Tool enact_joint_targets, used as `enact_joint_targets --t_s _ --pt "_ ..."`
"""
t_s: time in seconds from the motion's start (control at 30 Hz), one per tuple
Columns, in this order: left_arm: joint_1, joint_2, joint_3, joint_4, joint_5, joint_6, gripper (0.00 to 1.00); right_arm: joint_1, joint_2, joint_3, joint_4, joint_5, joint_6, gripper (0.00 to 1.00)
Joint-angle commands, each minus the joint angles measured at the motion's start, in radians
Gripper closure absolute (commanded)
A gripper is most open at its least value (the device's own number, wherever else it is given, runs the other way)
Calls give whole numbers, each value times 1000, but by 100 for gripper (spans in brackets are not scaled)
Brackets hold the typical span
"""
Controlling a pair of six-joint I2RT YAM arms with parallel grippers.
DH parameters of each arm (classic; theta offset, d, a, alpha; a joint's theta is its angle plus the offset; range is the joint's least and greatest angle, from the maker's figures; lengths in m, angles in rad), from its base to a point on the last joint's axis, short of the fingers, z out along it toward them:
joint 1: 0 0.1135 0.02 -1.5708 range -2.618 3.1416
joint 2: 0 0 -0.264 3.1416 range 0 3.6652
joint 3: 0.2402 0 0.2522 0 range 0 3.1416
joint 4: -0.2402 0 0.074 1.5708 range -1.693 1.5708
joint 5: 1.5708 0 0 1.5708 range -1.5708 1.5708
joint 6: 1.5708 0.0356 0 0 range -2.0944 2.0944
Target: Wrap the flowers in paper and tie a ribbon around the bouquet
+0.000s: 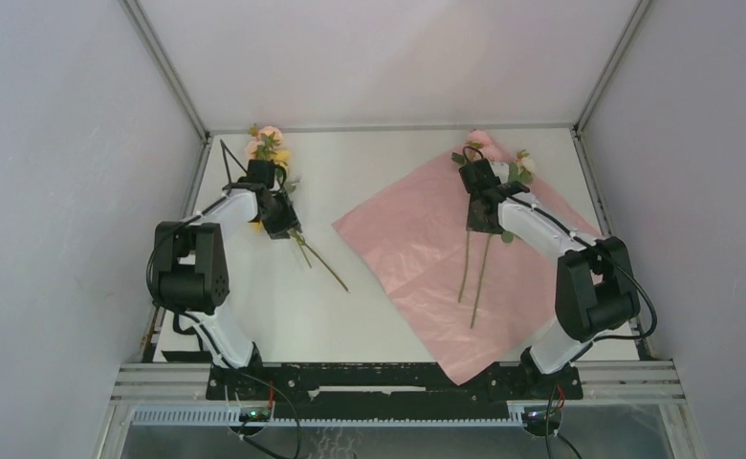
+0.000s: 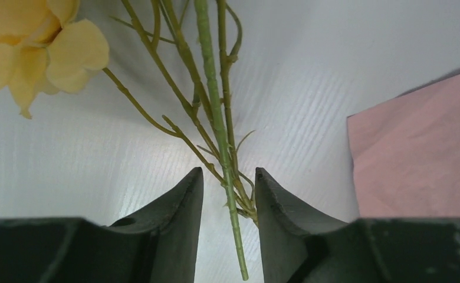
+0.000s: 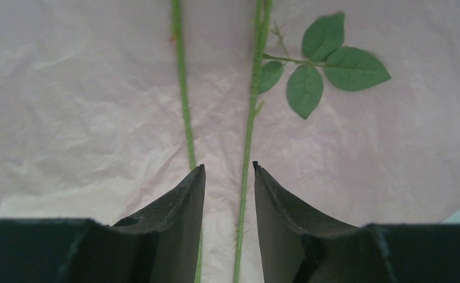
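Note:
The flowers lie in two groups. Pink and yellow blooms sit on the bare table at the back left, their stems running towards the front. My left gripper hangs over them, open, with several thin green stems passing between its fingers; a yellow bloom shows at the upper left. The lilac-pink paper lies flat on the right. Two long stems rest on it, blooms at the back. My right gripper is open astride one stem. The ribbon is out of view.
Grey enclosure walls stand close on the left, right and back of the white table. The paper's near corner reaches the black front rail. A leaf sprig lies on the paper beside the stems.

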Motion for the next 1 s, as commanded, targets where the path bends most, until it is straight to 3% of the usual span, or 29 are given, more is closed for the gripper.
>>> enact_joint_targets --t_s 0.0,0.2,0.3,0.47,0.7,0.87,0.97 --pt "-3 32 37 5 -60 -11 59 55 -90 11 4 31 -32 55" --pt "-1 16 72 60 -190 23 74 92 -126 11 -4 52 -54 55" --pt "6 47 101 39 -169 35 79 107 -138 11 -10 61 -60 55" --pt "9 50 90 18 -141 38 97 127 -163 11 -17 70 -68 55" --pt "10 -123 -3 12 -38 90 99 191 -198 11 -34 74 -68 55" --pt "24 -264 -149 -20 39 129 96 361 -224 11 26 -37 -68 55" --pt "33 -273 -224 -31 100 152 98 501 -195 11 173 -189 -57 55"
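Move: The bouquet stems cross right under the left hand, about 2 cm below and already between its open fingers. From that hand the yellow bloom lies roughly 8 cm left and 4 ahead, and the paper's near corner about 9 cm right and 2 ahead. The right hand has those stems some 43 cm to its left, level in reach and about 2 cm lower; the pink rose's stem is about 3 cm left beneath it, the white rose's about 1 cm right, both level with it fore and aft. The left fingers shut on the bouquet stems and pinch them together, the hand first dipping slightly, then shifting about 3 cm left and forward as they close; still pinching, it draws back about 5 cm and rises some 4. The right hand, fingers staying half open, lifts off the paper by about 6 cm and sweeps some 11 cm left and 5 back towards the bouquet, turning about 20 degrees counter-clockwise. ##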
